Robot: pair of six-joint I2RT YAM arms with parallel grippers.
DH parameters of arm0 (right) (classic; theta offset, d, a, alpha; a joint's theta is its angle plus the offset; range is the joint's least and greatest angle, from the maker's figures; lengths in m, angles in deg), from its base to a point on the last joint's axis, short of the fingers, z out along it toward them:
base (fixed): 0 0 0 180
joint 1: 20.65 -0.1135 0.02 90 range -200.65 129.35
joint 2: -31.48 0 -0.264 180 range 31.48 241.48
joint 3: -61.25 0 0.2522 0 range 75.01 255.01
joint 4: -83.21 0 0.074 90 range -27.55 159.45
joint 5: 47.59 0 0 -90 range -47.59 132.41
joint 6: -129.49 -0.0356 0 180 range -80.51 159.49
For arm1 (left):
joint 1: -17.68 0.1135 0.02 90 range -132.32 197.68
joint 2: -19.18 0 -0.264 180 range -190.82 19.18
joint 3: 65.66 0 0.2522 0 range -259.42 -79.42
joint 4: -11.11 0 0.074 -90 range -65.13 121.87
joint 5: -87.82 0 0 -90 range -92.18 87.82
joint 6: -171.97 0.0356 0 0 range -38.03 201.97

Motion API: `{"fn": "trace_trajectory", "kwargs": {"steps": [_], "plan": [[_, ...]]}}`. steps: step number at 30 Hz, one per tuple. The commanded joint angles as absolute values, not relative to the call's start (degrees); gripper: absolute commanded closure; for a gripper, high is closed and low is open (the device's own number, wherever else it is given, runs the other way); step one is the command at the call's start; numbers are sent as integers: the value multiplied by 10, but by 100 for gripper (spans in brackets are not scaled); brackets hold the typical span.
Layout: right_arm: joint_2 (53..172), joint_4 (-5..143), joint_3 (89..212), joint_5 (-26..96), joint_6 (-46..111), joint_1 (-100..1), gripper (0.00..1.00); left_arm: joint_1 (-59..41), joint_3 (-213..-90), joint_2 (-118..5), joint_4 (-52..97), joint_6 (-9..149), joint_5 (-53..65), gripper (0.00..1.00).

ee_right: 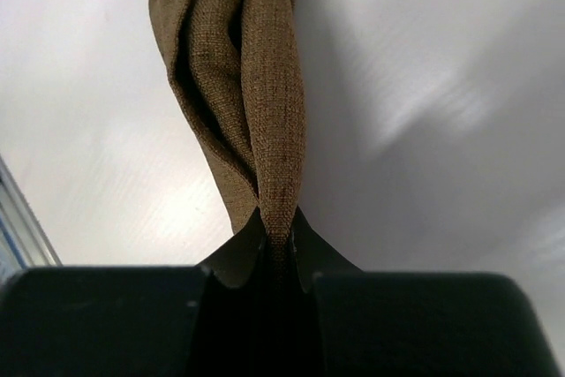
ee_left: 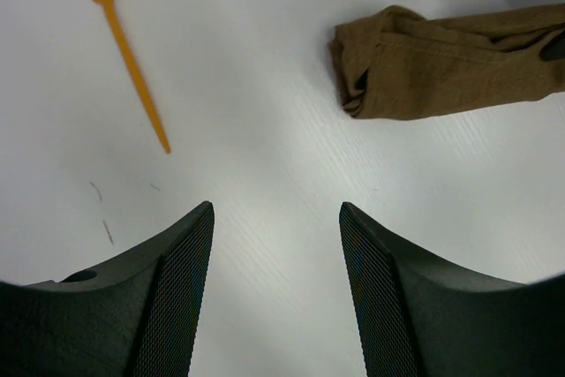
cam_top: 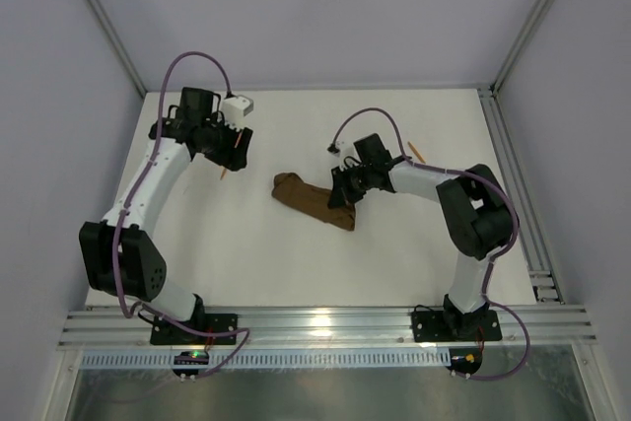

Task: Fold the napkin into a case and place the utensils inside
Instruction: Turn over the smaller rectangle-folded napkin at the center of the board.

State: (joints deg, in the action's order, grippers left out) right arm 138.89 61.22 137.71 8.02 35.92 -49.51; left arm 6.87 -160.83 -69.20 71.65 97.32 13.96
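The brown napkin [cam_top: 309,199] lies mid-table, bunched into a long, narrow, creased strip. My right gripper [cam_top: 346,191] is shut on its right end, and in the right wrist view the cloth [ee_right: 243,59] is pinched between the jaws [ee_right: 278,237]. My left gripper [cam_top: 235,152] hovers at the table's left, open and empty, as the left wrist view [ee_left: 276,209] confirms. An orange fork [ee_left: 124,50] lies on the table ahead and left of it, also visible from above [cam_top: 224,173]. The napkin's left end [ee_left: 441,64] lies ahead and to the right. A second orange utensil [cam_top: 416,152] lies behind the right arm.
The white table [cam_top: 296,263] has a metal rail along its right side [cam_top: 518,194] and another along the near edge [cam_top: 325,322]. Grey walls enclose the back and sides. Both arm bases stand at the near edge.
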Motion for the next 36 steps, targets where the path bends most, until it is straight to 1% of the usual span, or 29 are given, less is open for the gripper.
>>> {"fn": "trace_trajectory", "kwargs": {"steps": [1,6,11,12,15,16,21,22,25,26,28,29,31,32,35,36], "plan": [[1344,536,1414,157,391,-489,97,98,-1605,-663,738,962,115,39],[1344,477,1451,240,441,-482,97,133,-1605,-647,743,959,130,39],[1333,437,1473,309,457,-471,97,138,-1605,-645,742,959,133,39],[1325,433,1477,351,461,-471,97,140,-1605,-644,743,959,133,39],[1309,421,1488,419,471,-473,97,141,-1605,-643,741,958,135,39],[1298,423,1490,471,476,-478,97,142,-1605,-642,742,958,134,39],[1284,437,1482,593,503,-507,97,147,-1609,-637,742,957,131,39],[1283,440,1478,636,508,-526,97,148,-1610,-634,741,957,132,39],[1285,449,1458,710,514,-568,97,152,-1610,-630,740,957,132,39],[1289,453,1452,768,515,-606,97,152,-1610,-628,740,956,134,39],[1298,459,1438,827,514,-648,97,152,-1609,-627,740,955,133,39],[1303,461,1434,864,508,-688,97,153,-1609,-626,739,955,133,39],[1325,466,1418,881,495,-727,97,154,-1608,-623,740,955,131,39],[1336,468,1415,892,484,-763,97,154,-1607,-621,739,955,130,39],[1397,463,1418,900,461,-815,97,156,-1605,-619,737,955,129,39],[1433,463,1422,906,457,-845,97,157,-1605,-619,738,956,128,39]]}}
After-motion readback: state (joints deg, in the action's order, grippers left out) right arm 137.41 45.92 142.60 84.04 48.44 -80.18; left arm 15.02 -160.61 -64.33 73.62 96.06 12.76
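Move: The folded napkin, its right part already pinched by the right hand, stretches leftward over the board, its middle about 7 cm to that hand's left, level with it fore and aft and some 2 cm below. The knife lies roughly 26 cm to the right of the right hand and 10 cm farther out, the fork some 34 cm left and 13 cm out. From the raised left hand, the napkin's middle is about 19 cm right, 4 cm back and 17 cm down. The napkin stays pinched in the right hand, which draws it right some 11 cm and forward while rising about 6 cm, then sweeps back towards the base and left, dipping, to finish near where it began. Throughout, the wrist swings over by roughly 70 degrees, so the fingers change from pointing left-down to forward-down. The open, empty left hand drifts left about 5 cm, away from the napkin, and rises slightly. ##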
